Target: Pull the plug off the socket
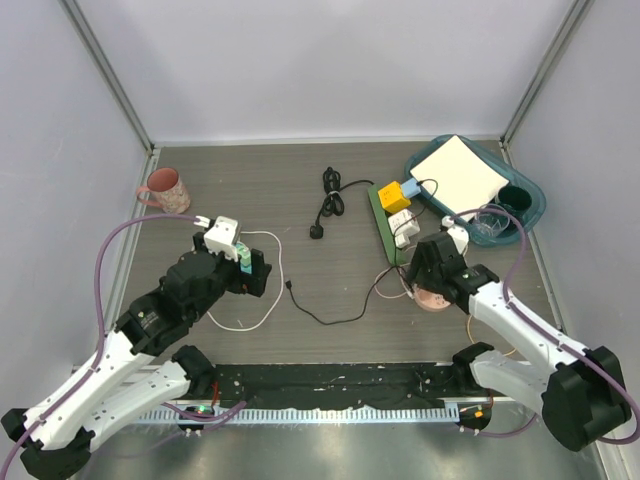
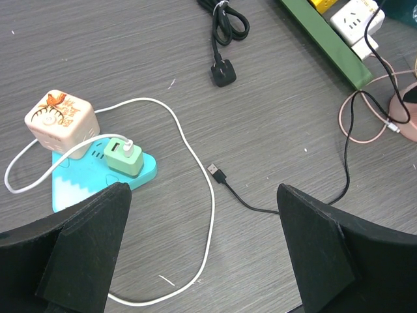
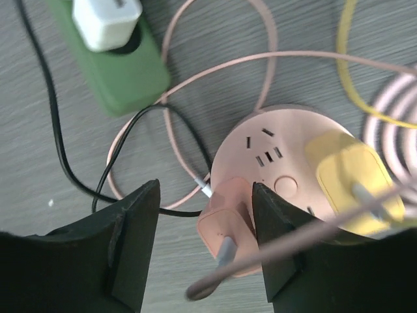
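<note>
A pink plug (image 3: 228, 218) sits in the near edge of a round pink socket (image 3: 280, 150), with a pale pink cable leaving its top. My right gripper (image 3: 205, 189) stands open astride this plug. Its right finger is against the plug's side, while a gap shows between the plug and the left finger. A yellow plug (image 3: 348, 173) occupies the same socket further right. In the top view the right gripper (image 1: 432, 272) hangs over the socket (image 1: 432, 298). My left gripper (image 2: 203, 195) is wide open and empty over bare table with a white cable beneath.
A green power strip (image 1: 385, 222) with a white charger (image 3: 107, 19) lies behind the socket. A teal socket with a green plug (image 2: 124, 156) and a white cube (image 2: 62, 120) sit by the left arm. Black cables (image 1: 330, 195), a mug (image 1: 165, 188) and a teal tray (image 1: 535, 200) stand further back.
</note>
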{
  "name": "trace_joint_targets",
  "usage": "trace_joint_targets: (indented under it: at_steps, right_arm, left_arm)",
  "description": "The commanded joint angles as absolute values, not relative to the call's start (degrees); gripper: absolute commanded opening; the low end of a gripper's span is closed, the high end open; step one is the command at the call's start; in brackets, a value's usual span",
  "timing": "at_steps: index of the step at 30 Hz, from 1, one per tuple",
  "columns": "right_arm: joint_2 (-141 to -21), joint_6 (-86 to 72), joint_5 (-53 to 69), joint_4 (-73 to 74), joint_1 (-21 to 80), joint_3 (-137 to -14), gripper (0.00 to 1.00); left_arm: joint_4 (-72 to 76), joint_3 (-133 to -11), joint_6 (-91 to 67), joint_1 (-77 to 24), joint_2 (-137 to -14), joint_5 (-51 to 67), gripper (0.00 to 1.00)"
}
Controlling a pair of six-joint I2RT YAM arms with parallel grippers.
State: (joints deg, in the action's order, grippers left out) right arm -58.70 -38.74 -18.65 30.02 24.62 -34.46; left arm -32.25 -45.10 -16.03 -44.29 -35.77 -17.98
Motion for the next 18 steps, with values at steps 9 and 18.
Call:
trace_joint_targets:
  at_steps: [9, 18]
  right_arm:
    - [-60.4, -38.4, -10.5, 29.4, 29.7, -31.7, 0.6]
    - [-59.8, -39.9, -16.2, 32.6, 32.1, -35.1, 0.37]
  left_arm:
    - [-32.1, -47.2, -15.7, -44.6, -36.2, -18.3, 1.0]
    - [-32.1, -47.0, -15.7, -44.6, -36.5, -18.4, 1.0]
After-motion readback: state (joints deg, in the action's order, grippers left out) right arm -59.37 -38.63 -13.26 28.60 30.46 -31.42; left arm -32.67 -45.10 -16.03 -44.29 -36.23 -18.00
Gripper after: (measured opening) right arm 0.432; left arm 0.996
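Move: The pink plug is already almost between the right gripper's open fingers, about 1 cm right of the hand point and 2 cm below it, close by the right finger. The round pink socket's middle lies some 3 cm right, 2 cm ahead and 5 cm down; its yellow plug about 7 cm right, 2 cm ahead. The green power strip's near end is roughly 7 cm ahead and 5 cm left. From the left hand, the pink plug lies about 32 cm right, 3 cm ahead, 18 cm below. Carry the right gripper left about 4 cm while drawing it back and sinking some 2 cm, its right finger pushing the pink plug along, and turn the wrist about 10 degrees counter-clockwise. Then ease back right by nearly 1 cm, still creeping back, and narrow the fingers onto the plug's two sides. ##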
